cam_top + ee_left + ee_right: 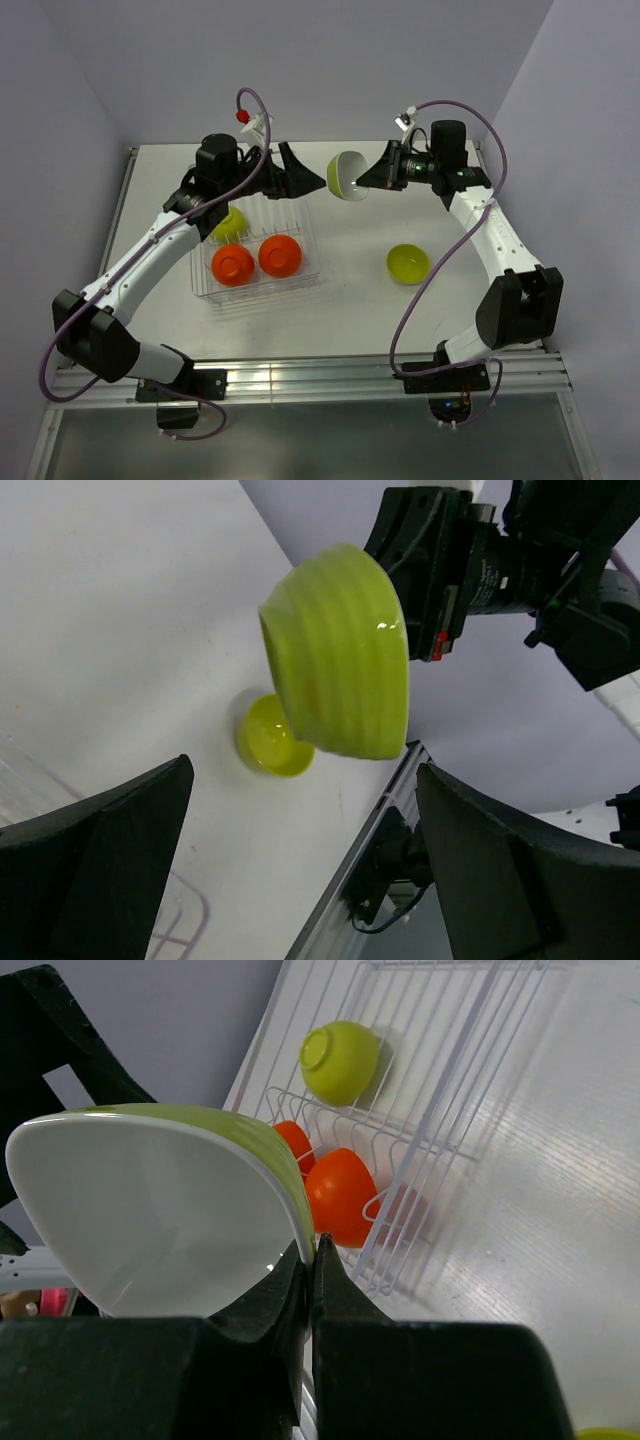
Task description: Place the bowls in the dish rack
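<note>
My right gripper [368, 180] is shut on the rim of a bowl [345, 176] that is lime green outside and white inside, holding it in the air on its side. My left gripper [290, 170] stands wide open right beside it, nothing between its fingers [90, 870]; the held bowl [340, 670] hangs just ahead of them. The wire dish rack [285, 218] holds two orange-red bowls [232, 265] [280, 256] and a green bowl [228, 222]. Another green bowl [408, 263] sits on the table to the right. In the right wrist view the pads [330, 1280] pinch the rim.
The rack [440, 1110] lies below and left of the held bowl [150, 1210]. The table's metal edge rail [370, 830] runs well in front of the loose green bowl [273, 736]. Purple walls close in the table on three sides.
</note>
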Motion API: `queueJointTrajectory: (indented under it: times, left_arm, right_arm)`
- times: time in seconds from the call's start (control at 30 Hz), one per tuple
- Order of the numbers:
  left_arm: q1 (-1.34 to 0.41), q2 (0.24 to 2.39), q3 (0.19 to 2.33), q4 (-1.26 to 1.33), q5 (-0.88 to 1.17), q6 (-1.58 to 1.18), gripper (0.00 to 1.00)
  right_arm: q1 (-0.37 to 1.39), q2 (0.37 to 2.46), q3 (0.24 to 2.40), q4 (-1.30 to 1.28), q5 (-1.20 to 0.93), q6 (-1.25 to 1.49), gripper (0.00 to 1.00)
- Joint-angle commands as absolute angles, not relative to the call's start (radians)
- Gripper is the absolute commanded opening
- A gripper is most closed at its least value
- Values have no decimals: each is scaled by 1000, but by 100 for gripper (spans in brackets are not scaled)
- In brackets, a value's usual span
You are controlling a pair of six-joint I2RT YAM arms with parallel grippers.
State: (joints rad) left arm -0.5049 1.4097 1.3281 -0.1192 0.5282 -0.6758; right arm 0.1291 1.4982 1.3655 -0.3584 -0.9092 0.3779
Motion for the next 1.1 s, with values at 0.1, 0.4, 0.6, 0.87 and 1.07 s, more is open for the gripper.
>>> queueJointTrajectory:
  times: [0.1,0.4,0.6,0.87,1.07]
  left_arm:
    - [-534,1416,1347,-20,561,-744,99]
    - [-546,1419,1316,-20,535,-761,99]
    - [-548,1437,1309,-29,518,-758,99]
    - [-548,1417,1289,-9,551,-796,83]
    - [-549,1407,1281,31,575,-811,62]
  right_arm:
    - [178,1471,1374,-322,-923,373,0]
    - [215,1477,1391,-342,-917,350,0]
    - [227,1460,1384,-342,-908,341,0]
    - [233,1463,1387,-364,-878,325,0]
    - [242,1468,1390,-371,-867,319,0]
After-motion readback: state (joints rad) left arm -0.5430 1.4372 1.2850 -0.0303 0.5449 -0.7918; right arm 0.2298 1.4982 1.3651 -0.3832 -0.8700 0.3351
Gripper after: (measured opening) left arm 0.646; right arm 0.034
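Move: The lime bowl held up in the right gripper has its middle about 8 cm to the right of the left gripper, some 2 cm farther out and roughly 1 cm higher. Below the left hand, about 27 cm down, the nearer orange bowl in the rack lies 6 cm left and 4 cm back. From the right hand, the open left gripper is about 11 cm left, 1 cm back and 3 cm up; the lime bowl on the table is 12 cm right, 7 cm back and 26 cm down. Bring the right gripper, still pinching the lime bowl by its rim, about 3 cm left and 2 cm back to offer its outside to the left gripper, then hold there. Meanwhile ease the left gripper 2 cm right, rising slightly before sinking about 2 cm, and start closing its wide-open fingers around the bowl, to about two thirds open. ##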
